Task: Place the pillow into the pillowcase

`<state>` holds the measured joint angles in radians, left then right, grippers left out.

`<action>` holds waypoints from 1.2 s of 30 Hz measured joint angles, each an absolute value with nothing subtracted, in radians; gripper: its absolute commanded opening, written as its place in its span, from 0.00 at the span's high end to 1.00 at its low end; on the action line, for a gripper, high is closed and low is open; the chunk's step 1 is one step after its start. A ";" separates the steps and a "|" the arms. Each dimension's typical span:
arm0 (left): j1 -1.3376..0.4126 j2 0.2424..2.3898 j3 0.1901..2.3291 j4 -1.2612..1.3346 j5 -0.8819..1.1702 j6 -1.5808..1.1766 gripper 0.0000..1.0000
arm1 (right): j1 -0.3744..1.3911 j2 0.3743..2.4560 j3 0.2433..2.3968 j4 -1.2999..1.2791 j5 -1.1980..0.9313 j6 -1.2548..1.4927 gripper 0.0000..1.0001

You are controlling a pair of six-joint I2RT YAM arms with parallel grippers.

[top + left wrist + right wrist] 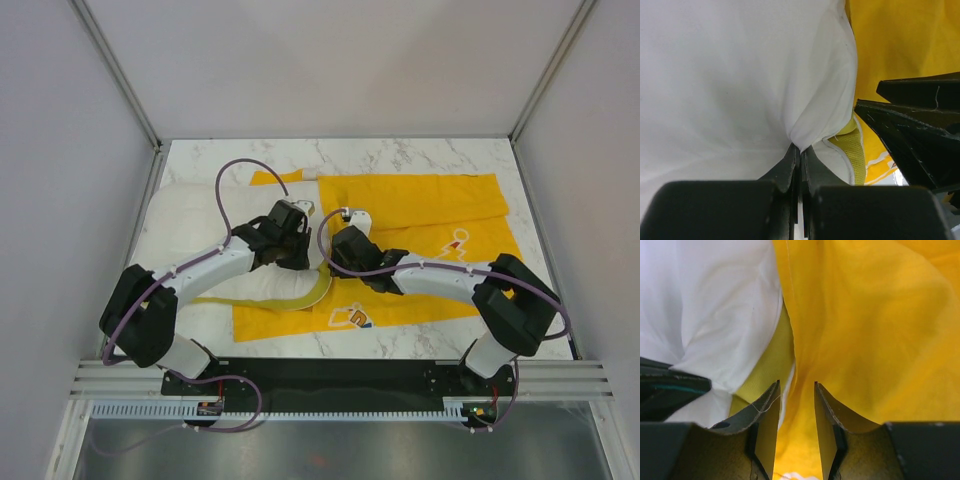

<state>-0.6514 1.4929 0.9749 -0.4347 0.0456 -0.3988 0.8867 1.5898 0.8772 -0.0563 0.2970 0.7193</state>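
The white pillow (185,215) lies at the table's left, its right end with the yellow edge band (852,150) resting over the yellow pillowcase (430,215). My left gripper (801,149) is shut on a pinch of the pillow's white cover (730,75) near that end. Just to its right, my right gripper (796,385) is open, its jaws apart with a fold of pillowcase cloth (865,330) lying between them, beside the pillow's band (767,365). The two grippers (300,255) (338,255) sit close together at the pillow's right end.
The marble table (400,155) is bounded by grey walls at left, right and back. A metal rail (340,380) with both arm bases runs along the near edge. The right gripper's black fingers (910,125) crowd the left wrist view.
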 measured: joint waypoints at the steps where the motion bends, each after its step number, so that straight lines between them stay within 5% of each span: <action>1: -0.650 1.493 0.974 -0.434 0.048 -0.399 0.98 | 0.887 1.605 0.891 -0.056 0.301 0.719 0.59; 20: -0.630 1.449 0.944 -0.412 0.055 -0.400 0.98 | 0.888 1.723 0.964 -0.038 0.363 0.718 0.68; 25: -0.628 1.449 0.943 -0.410 0.053 -0.400 0.98 | 0.888 1.762 0.985 -0.020 0.357 0.718 0.84; 27: -0.625 1.449 0.943 -0.410 0.052 -0.400 0.98 | 0.888 1.772 0.990 -0.013 0.351 0.714 1.00; 36: -0.623 1.449 0.943 -0.413 0.040 -0.400 0.98 | 0.879 1.661 0.932 -0.053 0.335 0.711 1.00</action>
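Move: The pillowcase's opening edge lies about 3 cm ahead of the open right hand, 2 cm to its left and 3 cm below. From that hand, the pillow's olive side band is some 3 cm left and 2 cm back, and the printed logo about 4 cm right and 9 cm back. The left hand still pinches the pillow's end; the opening edge is roughly 6 cm to its right, 1 cm ahead and 4 cm below. The right hand reaches about 4 cm forward, left and down, pinches the pillowcase's opening edge, and starts lifting. ##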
